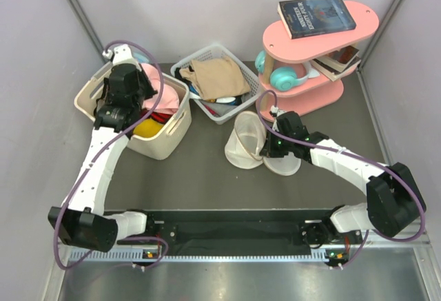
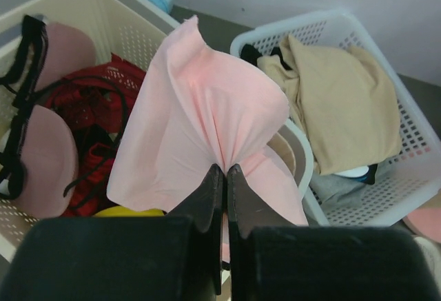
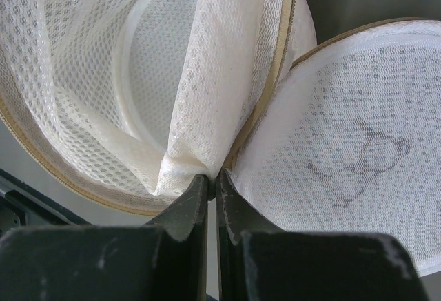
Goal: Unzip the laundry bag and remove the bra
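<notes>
The laundry bag [image 1: 247, 138] lies unzipped mid-table, its cream mesh shell gaping toward the left and its round lid [image 1: 284, 164] flat beside it. My right gripper [image 1: 266, 148] is shut on the bag's mesh wall at the zip rim [image 3: 207, 94]; its fingertips [image 3: 212, 175] pinch the fabric. The lid with the bra-shaped logo [image 3: 358, 163] lies to the right. The bag's inside shows empty. My left gripper [image 1: 146, 96] is shut on the light pink bra [image 2: 207, 115] and holds it above the big cream basket. The bra also shows in the top view [image 1: 164, 93].
The cream plastic basket [image 1: 167, 147] at left holds red garments [image 2: 96, 101] and other bras. The white grid basket [image 1: 209, 52] with tan cloth [image 1: 219, 77] stands behind the bag. A pink shelf [image 1: 306, 96] with teal headphones [image 1: 281, 77] and a book [image 1: 315, 15] stands back right.
</notes>
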Robot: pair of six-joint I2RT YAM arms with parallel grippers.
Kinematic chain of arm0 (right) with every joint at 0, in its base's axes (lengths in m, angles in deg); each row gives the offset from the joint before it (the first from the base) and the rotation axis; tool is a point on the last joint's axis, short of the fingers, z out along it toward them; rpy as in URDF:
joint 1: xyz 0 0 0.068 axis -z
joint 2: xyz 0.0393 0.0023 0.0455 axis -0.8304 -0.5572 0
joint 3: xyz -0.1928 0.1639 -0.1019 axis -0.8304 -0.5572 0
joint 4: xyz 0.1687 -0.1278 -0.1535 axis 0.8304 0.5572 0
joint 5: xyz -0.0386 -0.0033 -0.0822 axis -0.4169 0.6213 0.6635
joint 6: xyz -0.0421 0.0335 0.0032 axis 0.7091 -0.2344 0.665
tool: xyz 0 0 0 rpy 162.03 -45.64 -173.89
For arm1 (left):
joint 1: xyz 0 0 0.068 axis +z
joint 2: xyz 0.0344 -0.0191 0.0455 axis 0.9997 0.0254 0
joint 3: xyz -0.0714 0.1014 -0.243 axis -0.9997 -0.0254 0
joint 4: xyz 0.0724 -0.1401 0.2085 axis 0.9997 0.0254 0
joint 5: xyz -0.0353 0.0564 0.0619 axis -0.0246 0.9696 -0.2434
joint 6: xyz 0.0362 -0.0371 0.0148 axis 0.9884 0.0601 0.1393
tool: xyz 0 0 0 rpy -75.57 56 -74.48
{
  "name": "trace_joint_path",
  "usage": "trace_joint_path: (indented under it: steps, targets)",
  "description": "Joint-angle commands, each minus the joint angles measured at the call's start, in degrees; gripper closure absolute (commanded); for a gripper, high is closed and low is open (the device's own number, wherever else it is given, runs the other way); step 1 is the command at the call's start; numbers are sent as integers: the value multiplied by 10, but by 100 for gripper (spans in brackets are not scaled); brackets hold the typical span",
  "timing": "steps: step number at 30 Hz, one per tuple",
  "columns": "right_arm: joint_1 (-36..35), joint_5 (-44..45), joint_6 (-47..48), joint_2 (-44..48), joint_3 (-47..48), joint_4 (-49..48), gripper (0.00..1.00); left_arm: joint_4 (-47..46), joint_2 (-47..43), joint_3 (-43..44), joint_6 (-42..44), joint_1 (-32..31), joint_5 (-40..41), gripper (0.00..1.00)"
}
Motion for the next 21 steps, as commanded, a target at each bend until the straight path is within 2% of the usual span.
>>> trace_joint_path:
  steps: [1, 10, 15, 21]
  targets:
    - [5, -4, 2, 1, 13, -11, 100, -70, 14, -28, 7, 15, -50, 100]
    - [5, 0, 4, -6, 20, -6, 100, -101, 75, -57, 6, 19, -88, 100]
    - [5, 4, 9, -12, 31, 3, 100, -105, 100, -78, -7, 20, -59, 100]
    - [5, 10, 11, -11, 38, 7, 100, -99, 140, -61, -17, 22, -64, 100]
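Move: The left hand, gripping the pink cloth, is above the cream basket's right part: the basket's middle lies about 8 cm left, 3 cm ahead and 22 cm below. The yellow item inside sits some 4 cm back, 5 cm left; the tan clothes in the white basket stand about 10 cm ahead, 16 cm right. From the right hand, holding the laundry bag, the cream basket's middle is roughly 39 cm left and 12 cm ahead. Still pinching the bunched pink cloth, the left hand lowers it about 11 cm towards the contents at the cream basket's right-hand end, easing some 4 cm forward as it sinks. The wrist tips the fingers about 10 degrees farther down; they stay shut, and the hand is still descending at the end. ##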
